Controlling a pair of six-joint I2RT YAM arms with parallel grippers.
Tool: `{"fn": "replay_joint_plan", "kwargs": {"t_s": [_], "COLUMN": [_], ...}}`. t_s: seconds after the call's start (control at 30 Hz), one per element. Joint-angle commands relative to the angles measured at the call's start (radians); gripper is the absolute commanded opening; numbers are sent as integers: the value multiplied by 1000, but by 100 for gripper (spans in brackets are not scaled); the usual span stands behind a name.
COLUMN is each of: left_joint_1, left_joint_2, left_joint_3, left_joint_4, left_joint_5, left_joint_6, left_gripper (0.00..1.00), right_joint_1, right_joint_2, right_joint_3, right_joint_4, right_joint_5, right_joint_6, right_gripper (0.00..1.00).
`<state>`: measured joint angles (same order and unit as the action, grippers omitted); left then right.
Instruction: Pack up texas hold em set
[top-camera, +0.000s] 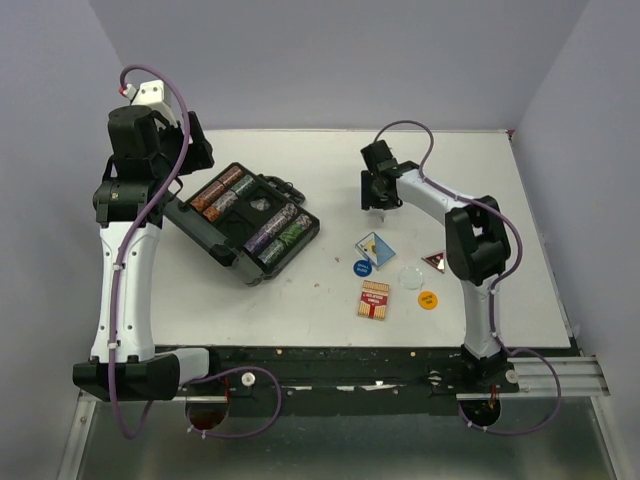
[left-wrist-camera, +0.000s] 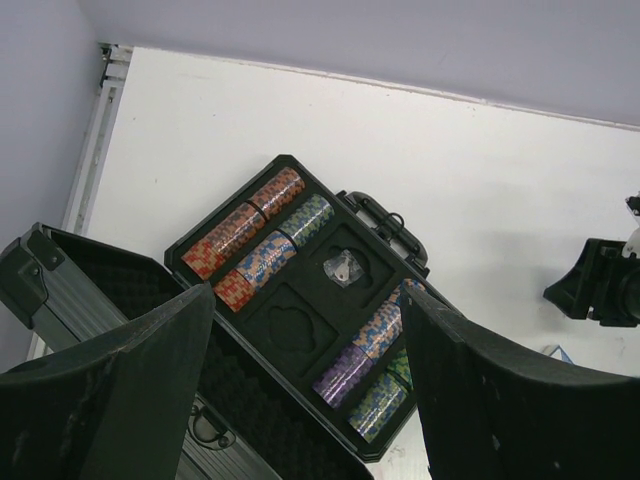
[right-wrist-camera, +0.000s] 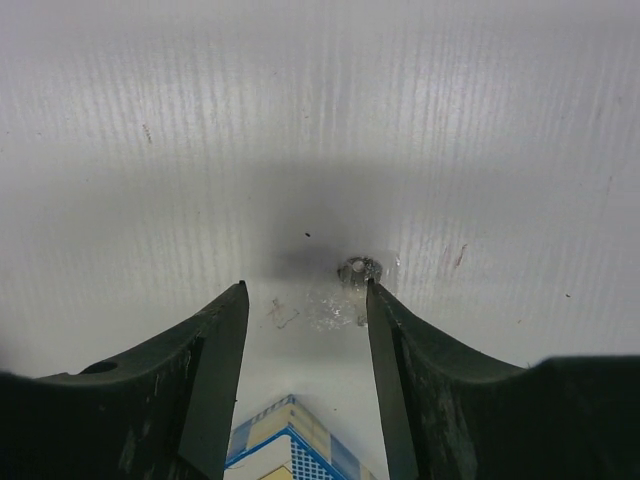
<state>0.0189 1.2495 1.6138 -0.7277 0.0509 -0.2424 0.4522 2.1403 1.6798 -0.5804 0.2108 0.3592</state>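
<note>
The black case of the texas hold em set lies open at the left, with rows of chips in its tray and the lid folded toward me. In the left wrist view the tray holds chip rows, an empty card recess and a small clear bag. My left gripper hangs open above it. The right gripper stands open, tips down at the table, around a small clear packet with a metal key beside its right finger. A blue deck lies just in front of it.
On the white table right of the case lie a red deck, a blue button, a clear button, an orange button and a dark triangular piece. Grey walls close in the left and back.
</note>
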Motion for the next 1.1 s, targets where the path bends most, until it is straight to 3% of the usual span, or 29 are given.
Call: {"fn": "replay_joint_plan", "kwargs": {"t_s": [0.0, 0.67, 0.9, 1.07], "left_joint_1": [9, 9, 9, 10], "left_joint_2": [-28, -16, -9, -7], "left_joint_3": [-3, -5, 1, -6], "left_joint_4": [7, 14, 16, 16], "left_joint_5": [-26, -11, -10, -10], "left_joint_6": [6, -9, -8, -11], "left_gripper": [83, 84, 84, 84], "right_joint_1": [-14, -41, -44, -46], "right_joint_2": [4, 12, 26, 10], "right_joint_3": [-18, -114, -109, -126], "right_joint_4": [-25, 5, 13, 10], "right_joint_5": [53, -16, -51, -60], "right_joint_6": [11, 27, 14, 0], "right_gripper": [58, 50, 38, 22]}}
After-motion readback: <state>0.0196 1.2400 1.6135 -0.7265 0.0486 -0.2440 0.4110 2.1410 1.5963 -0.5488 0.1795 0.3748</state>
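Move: The small clear bag with the metal button lies just under the right hand, about 2 cm to its right, 1 cm back and 3 cm below. The blue card deck sits some 11 cm back and 1 cm right of this hand, the blue disc about 15 cm back and 2 cm left, and the red triangle roughly 14 cm back and 15 cm right. From the left hand the bag lies about 9 cm ahead, 40 cm right and 36 cm below. Down and to the right, with a slight draw back, the right hand settles about 3 cm towards the small clear bag, its fingers still slanting down and forward. Once low over the table it all but stops and steadily narrows its fingers, so the tips come to pinch the near part of the bag, just short of the metal button. ##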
